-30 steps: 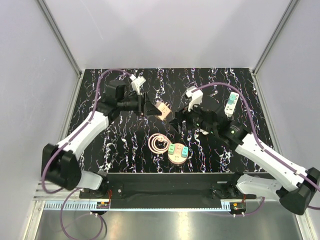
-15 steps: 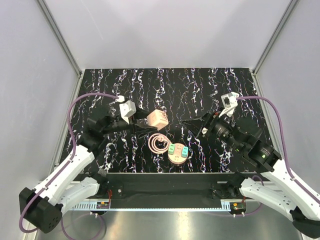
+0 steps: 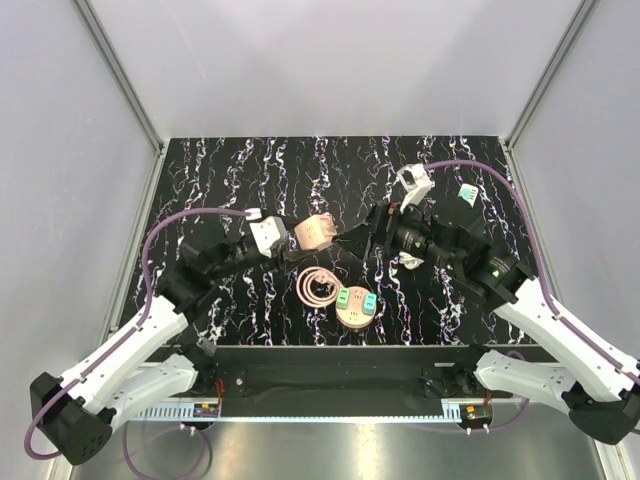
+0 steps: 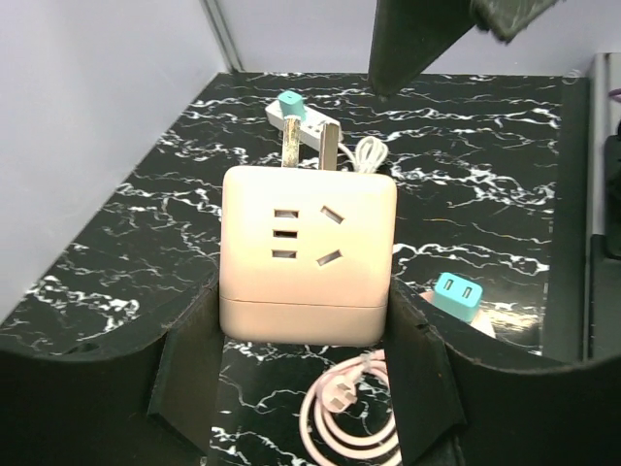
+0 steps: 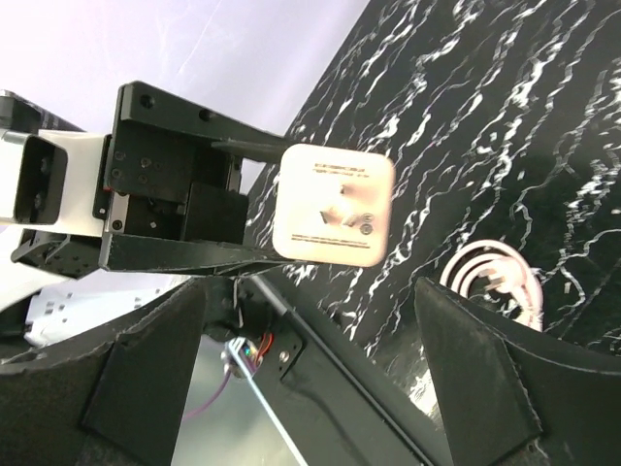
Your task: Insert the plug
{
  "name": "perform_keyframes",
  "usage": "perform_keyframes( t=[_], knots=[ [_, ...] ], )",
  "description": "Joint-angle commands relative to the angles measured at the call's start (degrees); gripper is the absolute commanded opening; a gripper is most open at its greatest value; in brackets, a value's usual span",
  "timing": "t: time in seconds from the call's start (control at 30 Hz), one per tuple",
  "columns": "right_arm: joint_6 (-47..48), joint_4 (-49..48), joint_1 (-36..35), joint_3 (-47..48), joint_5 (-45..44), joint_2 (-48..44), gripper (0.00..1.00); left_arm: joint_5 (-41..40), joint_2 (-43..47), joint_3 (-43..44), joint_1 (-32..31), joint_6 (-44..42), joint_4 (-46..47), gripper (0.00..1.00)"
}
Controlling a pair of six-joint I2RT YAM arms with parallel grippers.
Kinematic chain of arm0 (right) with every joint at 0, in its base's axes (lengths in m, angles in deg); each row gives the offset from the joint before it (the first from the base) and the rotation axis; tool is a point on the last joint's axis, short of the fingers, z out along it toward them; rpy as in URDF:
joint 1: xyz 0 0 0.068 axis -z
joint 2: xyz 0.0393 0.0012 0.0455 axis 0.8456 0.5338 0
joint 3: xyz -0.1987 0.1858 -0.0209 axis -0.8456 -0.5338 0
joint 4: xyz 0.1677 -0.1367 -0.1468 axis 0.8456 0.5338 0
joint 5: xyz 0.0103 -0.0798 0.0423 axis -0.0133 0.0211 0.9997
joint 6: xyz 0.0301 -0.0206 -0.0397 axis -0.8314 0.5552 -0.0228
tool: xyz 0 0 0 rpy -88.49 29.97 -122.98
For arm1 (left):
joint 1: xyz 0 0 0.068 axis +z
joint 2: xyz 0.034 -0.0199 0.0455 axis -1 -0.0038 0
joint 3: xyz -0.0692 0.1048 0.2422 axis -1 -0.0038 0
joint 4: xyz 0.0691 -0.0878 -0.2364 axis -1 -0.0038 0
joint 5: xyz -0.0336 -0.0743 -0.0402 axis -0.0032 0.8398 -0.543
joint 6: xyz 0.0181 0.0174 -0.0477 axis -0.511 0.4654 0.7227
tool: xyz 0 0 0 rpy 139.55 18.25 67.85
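My left gripper point(image 3: 308, 238) is shut on a pink cube socket adapter point(image 3: 318, 231) and holds it above the table. In the left wrist view the adapter point(image 4: 309, 252) sits between my fingers point(image 4: 194, 359), socket face toward the camera and two prongs pointing away. A coiled pink cable with a three-pin plug point(image 3: 318, 288) lies on the table below it and also shows in the left wrist view point(image 4: 361, 400). My right gripper point(image 3: 358, 238) is open and empty just right of the adapter. The right wrist view faces the adapter's labelled side point(image 5: 333, 207).
A round pink disc point(image 3: 355, 317) with one green and one teal plug point(image 3: 370, 303) lies near the front edge; the teal plug shows in the left wrist view point(image 4: 456, 294). A white and teal strip point(image 3: 467, 194) lies at the back right. The black marble table point(image 3: 250, 165) has walls at the back and sides.
My right gripper has swung left, up close to the adapter. My left arm has drawn back toward the front left over the second, still holding the adapter, which now sits slightly higher.
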Motion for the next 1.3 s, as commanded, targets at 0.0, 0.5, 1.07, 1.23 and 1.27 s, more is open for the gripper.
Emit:
perform_keyframes(
  t=[0.0,0.5,1.07,1.23,1.27],
  knots=[
    [1.7,0.6,-0.3,4.7,5.2,2.4,0.94,-4.9,2.0,1.9,-1.3,-4.7,1.8,0.00],
    [7.1,7.5,-0.3,11.3,2.3,10.3,0.91,-9.7,2.4,4.1,-4.3,3.3,0.8,0.00],
    [18.9,-15.3,-0.4,-0.2,5.8,-5.9,0.91,3.6,-11.0,7.2,5.0,76.7,53.7,0.00],
    [33.6,-23.6,-0.4,-7.6,9.0,-9.0,0.91,6.9,-17.4,9.4,5.7,92.2,66.3,0.00],
    [37.8,-24.7,-0.3,-8.5,9.2,-9.3,0.91,7.0,-18.0,9.7,5.7,95.5,69.1,0.00]
  ],
)
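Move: My left hand already holds the pink cube between its fingers, prongs outward. From my wide-open right hand the cube is about 9 cm to the left, 3 cm ahead and a few centimetres lower. The round power strip lies on the table under my right hand, some 33 cm down and 3 cm back. The coiled pink cord is about 9 cm to the left, 3 cm ahead and as far down. With my left hand I keep hold of the cube and hover almost still at first, then lift it about 15 cm, the fingers tipping upward as the wrist swings through some 60 degrees. My right hand, fingers still wide open, eases about 3 cm left towards the cube and dips as far, then backs off rightward while rising to finish about 5 cm above its start, fingers tilting up. ##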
